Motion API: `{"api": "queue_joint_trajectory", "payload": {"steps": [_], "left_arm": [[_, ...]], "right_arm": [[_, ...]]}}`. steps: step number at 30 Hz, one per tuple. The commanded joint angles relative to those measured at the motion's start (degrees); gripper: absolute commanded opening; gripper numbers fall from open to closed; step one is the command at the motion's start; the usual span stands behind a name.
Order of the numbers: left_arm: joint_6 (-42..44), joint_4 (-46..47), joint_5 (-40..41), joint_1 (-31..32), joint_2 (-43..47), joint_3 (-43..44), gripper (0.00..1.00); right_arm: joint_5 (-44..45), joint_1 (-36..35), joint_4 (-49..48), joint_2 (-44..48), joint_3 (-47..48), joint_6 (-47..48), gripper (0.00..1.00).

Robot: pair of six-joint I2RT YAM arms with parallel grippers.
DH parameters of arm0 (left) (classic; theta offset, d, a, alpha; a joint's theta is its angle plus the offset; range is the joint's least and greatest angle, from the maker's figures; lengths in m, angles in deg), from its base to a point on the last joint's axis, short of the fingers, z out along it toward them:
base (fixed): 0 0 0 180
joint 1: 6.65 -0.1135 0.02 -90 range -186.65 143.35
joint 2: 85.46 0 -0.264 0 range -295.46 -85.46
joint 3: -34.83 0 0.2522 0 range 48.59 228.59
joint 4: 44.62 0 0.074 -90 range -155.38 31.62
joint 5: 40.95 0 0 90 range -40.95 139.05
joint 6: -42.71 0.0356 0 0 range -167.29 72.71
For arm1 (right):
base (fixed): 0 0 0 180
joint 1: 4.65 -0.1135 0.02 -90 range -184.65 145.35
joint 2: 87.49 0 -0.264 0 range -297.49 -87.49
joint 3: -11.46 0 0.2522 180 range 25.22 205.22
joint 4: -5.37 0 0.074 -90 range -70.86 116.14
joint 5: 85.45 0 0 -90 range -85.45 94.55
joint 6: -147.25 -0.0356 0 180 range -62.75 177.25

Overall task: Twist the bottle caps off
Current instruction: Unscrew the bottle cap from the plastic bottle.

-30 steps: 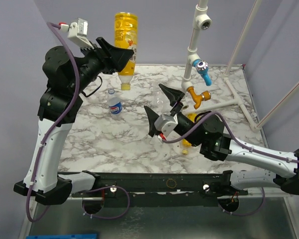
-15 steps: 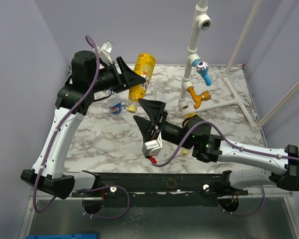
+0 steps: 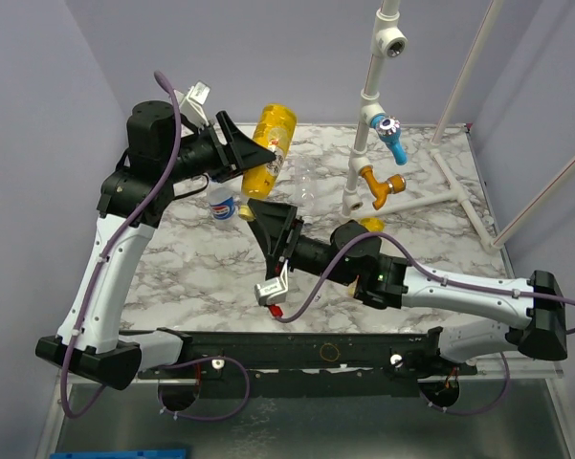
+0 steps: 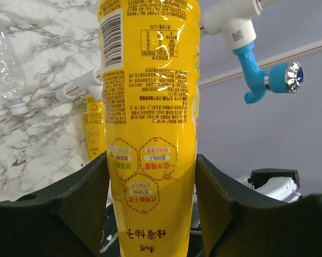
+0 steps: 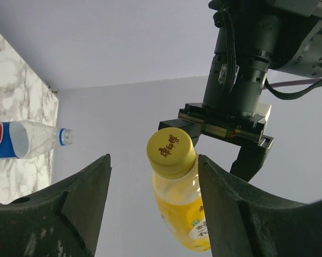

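Observation:
My left gripper (image 4: 151, 209) is shut on a yellow-labelled bottle (image 4: 150, 107), holding it tilted above the table with its neck pointing down; from above the left gripper (image 3: 256, 158) grips this bottle (image 3: 271, 139) mid-body. Its yellow cap (image 5: 170, 150) sits between the jaws of my right gripper (image 5: 154, 160), close to the right finger (image 5: 225, 203), with a gap on the left. The right gripper (image 3: 258, 215) is open. A Pepsi bottle (image 3: 222, 203), a clear bottle (image 3: 311, 182) and a second yellow bottle (image 3: 368, 227) are on the table.
A white pipe stand at the back right carries a blue tap (image 3: 392, 134) and an orange tap (image 3: 383, 184). White pipes (image 3: 459, 186) run along the right side of the marble table (image 3: 191, 277). Walls close off the left and back.
The left arm has brought the yellow bottle down from high up and tipped it. The right gripper has swung left and down to the cap, and its jaws have narrowed.

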Motion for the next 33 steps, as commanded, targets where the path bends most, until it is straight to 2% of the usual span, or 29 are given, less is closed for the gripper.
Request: {"api": "queue_joint_trajectory", "payload": {"steps": [1,9,17,18,19,21,22,27,29,33], "left_arm": [[-1.3,-1.5,0.4,-0.4,1.8,-0.7,0.00],[-1.4,-2.4,1.0,-0.9,2.5,-1.5,0.00],[-1.6,-2.4,1.1,-1.4,3.1,-1.4,0.02],[-1.7,-2.4,1.2,-1.5,3.3,-1.6,0.11],[-1.6,-2.5,1.5,-1.5,3.5,-1.8,0.26],[-1.6,-2.8,2.5,-1.7,4.0,-2.0,0.71],[-1.1,-2.8,2.9,-1.7,4.2,-2.1,0.97],[5.0,-2.9,4.2,-1.7,5.6,-2.1,0.99],[10.2,-3.0,4.9,-1.7,6.4,-1.5,0.99],[22.7,-1.5,7.0,-1.7,8.1,2.0,0.99]], "right_arm": [[-0.7,-0.3,-2.9,-3.5,1.3,7.5,0.65],[-1.8,-0.2,-9.0,-6.2,1.5,9.2,0.57],[-2.4,-0.2,-11.2,-6.2,2.1,7.4,0.22],[-2.4,-0.3,-11.4,-6.1,2.2,7.2,0.18],[-2.6,-0.3,-11.6,-5.9,2.4,6.6,0.14],[-2.2,-0.7,-12.2,-5.5,2.9,5.9,0.06],[-1.9,-1.0,-12.6,-5.5,3.4,5.2,0.02],[2.5,-3.1,-16.3,-5.2,6.0,0.1,0.01],[6.5,-4.4,-17.8,-5.6,8.0,-3.8,0.01],[14.3,-6.6,-13.2,-5.8,13.2,-13.3,0.01]]}}
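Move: The yellow bottle hangs slanting in the left fingers, cap end towards the base; its cap sits about 2 cm left of the open right fingers' midpoint, some 2 cm above and level fore and aft. From the left hand the cap is roughly 7 cm back, 1 cm left and 5 cm down. The Pepsi bottle stands some 20 cm ahead and 15 cm left of the right hand, the clear bottle about 30 cm ahead and 8 cm right, both 30 cm or more below. The right fingers pinch the yellow bottle's cap, sliding about 2 cm left onto it and closing while the left hand keeps hold and sinks about 1 cm. Then the left fingers open wide and that hand eases left and slightly back, while the right, keeping its pinch, lifts about 5 cm and backs 2 cm, its fingertips tilting up roughly 15 degrees. ##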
